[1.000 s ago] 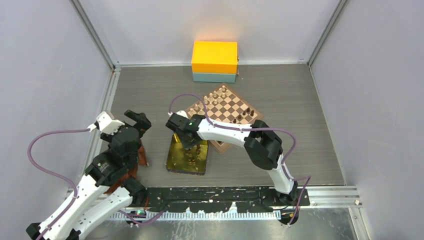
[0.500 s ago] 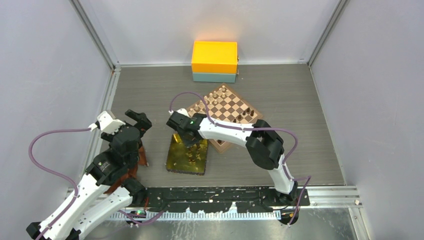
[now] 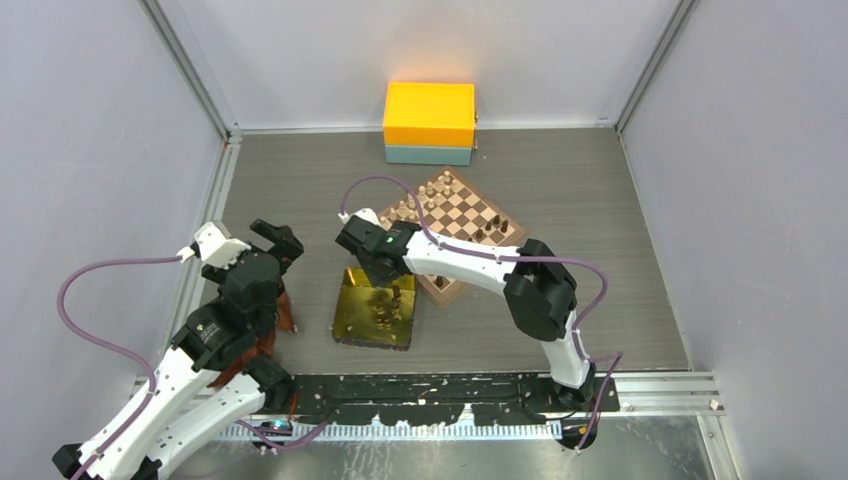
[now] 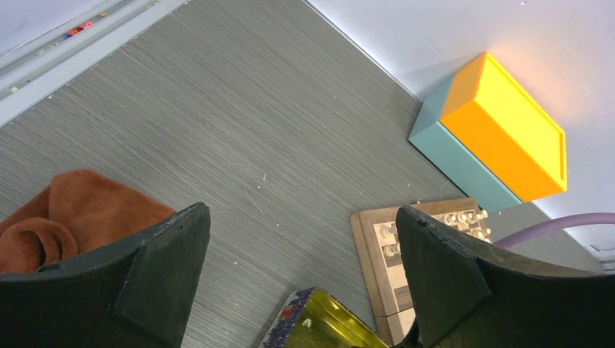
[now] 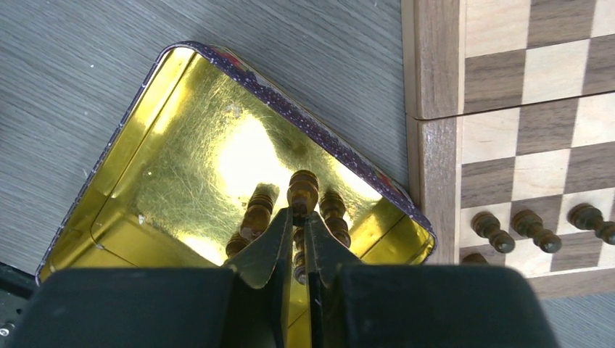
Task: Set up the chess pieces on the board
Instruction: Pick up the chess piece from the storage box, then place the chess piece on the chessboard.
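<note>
My right gripper [image 5: 298,212] is shut on a dark-brown chess piece [image 5: 302,190], whose base sticks out past the fingertips, above the gold tray [image 5: 181,145]. More dark pieces [image 5: 257,214] lie in the tray under the fingers. The board [image 5: 435,72] lies just right of the tray, with dark pieces [image 5: 493,230] standing along its near edge. From above, the right gripper [image 3: 378,270] hangs over the tray's far edge [image 3: 350,320], next to the board [image 3: 455,215]. My left gripper [image 4: 301,239] is open and empty, off to the left [image 3: 278,238].
A rust-brown cloth [image 4: 72,210] lies under the left arm. An orange and teal box [image 3: 429,113] stands against the back wall, behind the board. Pale pieces [image 4: 388,235] stand on the board's far side. Grey walls close in both sides.
My right gripper has risen a little, still shut on the piece. The left arm has stayed put.
</note>
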`<control>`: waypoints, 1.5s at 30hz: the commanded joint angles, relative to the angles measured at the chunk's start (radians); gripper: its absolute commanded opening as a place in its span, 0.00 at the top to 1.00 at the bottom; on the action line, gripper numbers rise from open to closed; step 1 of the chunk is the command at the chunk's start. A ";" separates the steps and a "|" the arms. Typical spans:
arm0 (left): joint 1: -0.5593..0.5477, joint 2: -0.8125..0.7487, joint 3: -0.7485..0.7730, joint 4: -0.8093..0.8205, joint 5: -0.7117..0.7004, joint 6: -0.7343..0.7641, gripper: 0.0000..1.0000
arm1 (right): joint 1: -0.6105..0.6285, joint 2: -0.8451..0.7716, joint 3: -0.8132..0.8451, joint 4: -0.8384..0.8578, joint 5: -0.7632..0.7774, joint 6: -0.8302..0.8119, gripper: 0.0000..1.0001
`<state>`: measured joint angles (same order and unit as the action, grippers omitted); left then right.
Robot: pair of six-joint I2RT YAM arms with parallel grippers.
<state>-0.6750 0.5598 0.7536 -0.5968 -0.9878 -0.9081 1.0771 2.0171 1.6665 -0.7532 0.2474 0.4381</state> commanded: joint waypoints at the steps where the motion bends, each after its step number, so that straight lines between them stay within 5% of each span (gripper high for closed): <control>1: -0.005 0.008 0.007 0.024 -0.043 0.002 0.00 | -0.010 -0.142 0.018 0.001 0.041 -0.032 0.99; 12: -0.005 0.009 0.008 0.022 -0.022 -0.017 0.00 | -0.088 -0.364 -0.073 -0.059 0.092 -0.092 0.99; 24: -0.005 0.014 -0.002 0.011 -0.002 -0.036 0.00 | -0.326 -0.546 -0.183 -0.151 0.086 -0.171 0.99; 38: -0.005 0.026 -0.009 0.007 0.019 -0.049 0.00 | -0.658 -0.504 -0.308 -0.101 -0.170 -0.208 0.99; 45: -0.005 0.043 -0.005 0.012 0.022 -0.048 0.00 | -0.704 -0.413 -0.280 -0.067 -0.233 -0.203 0.99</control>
<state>-0.6750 0.5934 0.7448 -0.6041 -0.9501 -0.9401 0.3809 1.5658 1.3548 -0.8680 0.0849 0.2523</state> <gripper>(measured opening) 0.996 0.145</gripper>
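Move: The dark chess piece is already pinched in the right fingers, low over the storage box, whose middle lies about 6 cm back and 3 cm left. Its likely place, the back-row square beside the piece on the board's right corner, is some 11 cm ahead, 25 cm right and 4 cm below; that corner piece stands about 2 cm beyond and 2 cm right of the square. Another dark piece stands level, 12 cm right. From the left hand the square is about 12 cm ahead, 46 cm right and 21 cm below. The dark piece, kept pinched by the right fingers, is lifted quickly by some 13 cm out of the storage box and swept about 27 cm right and 9 cm forward, past the near side of the board. The hand then sinks about 7 cm towards the board's right corner, turning roughly 25 degrees clockwise on the way. ##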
